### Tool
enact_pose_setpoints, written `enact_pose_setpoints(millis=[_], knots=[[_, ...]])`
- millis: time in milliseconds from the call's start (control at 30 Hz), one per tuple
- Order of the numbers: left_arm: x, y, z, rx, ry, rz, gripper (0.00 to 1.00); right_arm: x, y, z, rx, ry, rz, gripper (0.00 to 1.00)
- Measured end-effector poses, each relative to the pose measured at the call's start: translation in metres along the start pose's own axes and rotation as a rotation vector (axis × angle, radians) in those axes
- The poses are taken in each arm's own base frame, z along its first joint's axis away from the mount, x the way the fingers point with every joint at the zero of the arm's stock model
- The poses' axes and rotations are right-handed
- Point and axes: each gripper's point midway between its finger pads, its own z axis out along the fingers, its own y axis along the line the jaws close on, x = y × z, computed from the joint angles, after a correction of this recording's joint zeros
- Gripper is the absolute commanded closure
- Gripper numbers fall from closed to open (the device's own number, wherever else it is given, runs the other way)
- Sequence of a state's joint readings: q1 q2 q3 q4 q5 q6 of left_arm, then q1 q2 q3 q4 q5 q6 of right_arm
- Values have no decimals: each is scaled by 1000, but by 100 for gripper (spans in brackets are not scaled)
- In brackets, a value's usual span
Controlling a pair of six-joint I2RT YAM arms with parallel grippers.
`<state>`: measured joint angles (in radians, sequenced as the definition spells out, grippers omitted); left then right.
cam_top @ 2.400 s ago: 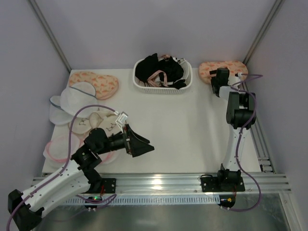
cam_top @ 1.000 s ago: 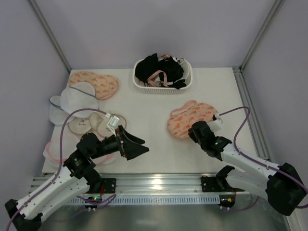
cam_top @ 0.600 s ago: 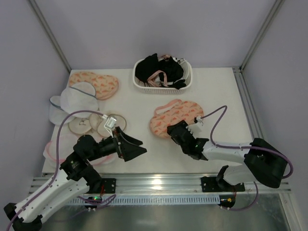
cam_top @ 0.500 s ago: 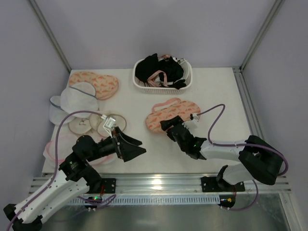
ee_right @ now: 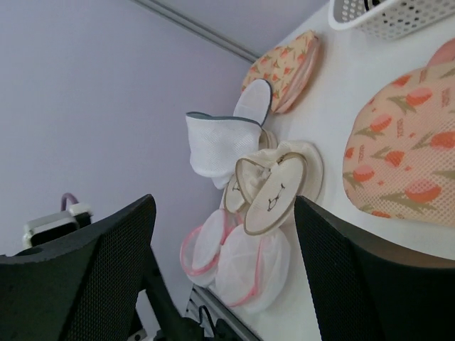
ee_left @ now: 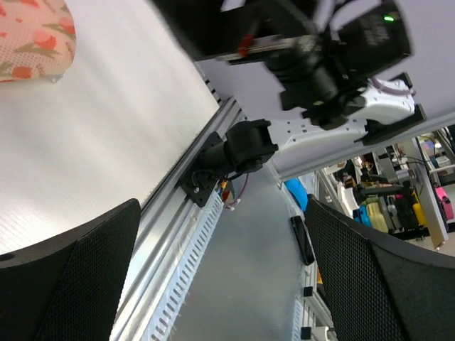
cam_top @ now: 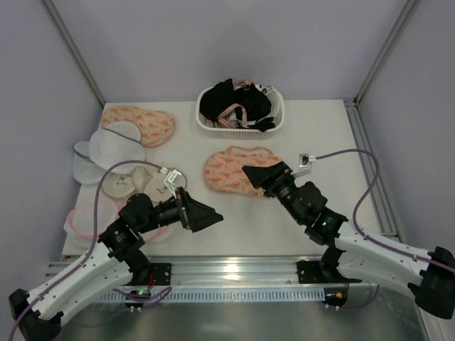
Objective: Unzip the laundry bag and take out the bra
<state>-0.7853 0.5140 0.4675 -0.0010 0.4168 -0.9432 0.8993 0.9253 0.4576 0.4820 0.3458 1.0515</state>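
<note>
The laundry bag (cam_top: pixel 229 169) lies shut in the middle of the table, peach with an orange-pink print; it also shows in the right wrist view as the laundry bag (ee_right: pixel 405 153). My right gripper (cam_top: pixel 260 175) hovers at its right end, open; in the wrist view the right gripper (ee_right: pixel 224 213) has nothing between its fingers and the bag sits off to one side. My left gripper (cam_top: pixel 207 214) is open too, in front and left of the bag, with the left gripper (ee_left: pixel 222 213) holding nothing. The bra is hidden.
A second peach bag (cam_top: pixel 139 122) lies at the back left. White mesh bags (cam_top: pixel 106 146), cream round bags (cam_top: pixel 142 182) and pink-rimmed bags (cam_top: pixel 84 217) crowd the left side. A white basket (cam_top: pixel 240 126) of black garments stands at the back centre.
My right arm brought the laundry bag from the back right corner to the table's middle, then opened and let it go. The left arm shifted only slightly.
</note>
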Motion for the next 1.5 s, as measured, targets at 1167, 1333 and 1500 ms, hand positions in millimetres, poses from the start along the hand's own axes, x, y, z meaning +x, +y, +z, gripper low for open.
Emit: enact_pose_setpoints(millis=[1167, 1333, 1500], knots=[[53, 203, 190, -672, -370, -378, 10, -115, -69, -149, 536, -137, -468, 18], [42, 211, 202, -654, -429, -442, 15, -113, -75, -152, 557, -121, -483, 18], [35, 220, 206, -637, -473, -473, 32, -109, -77, -152, 563, -103, -481, 21]])
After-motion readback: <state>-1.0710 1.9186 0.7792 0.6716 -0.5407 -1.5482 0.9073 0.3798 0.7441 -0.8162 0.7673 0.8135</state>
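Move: The laundry bag lies flat, its middle roughly 24 cm ahead of the left hand, 11 cm to its right and 21 cm below; its near right edge, where this hand goes, is about 16 cm ahead and 17 cm to the right. The beige bag is some 19 cm ahead and 17 cm to the left, the white basket about 45 cm ahead and 9 cm right. From the right hand, the laundry bag's middle lies roughly 10 cm ahead, 4 cm left and 20 cm below. To the laundry bag's near right edge comes the left hand: down some 20 cm while reaching right and forward, then mostly forward close over the table, swinging counter-clockwise about 45 degrees and tipping down, its wide-open fingers starting to narrow around the edge. The right hand, already empty, withdraws about 20 cm right and somewhat back, first rising, then sinking again, rolling its left side down, fingers staying open. ##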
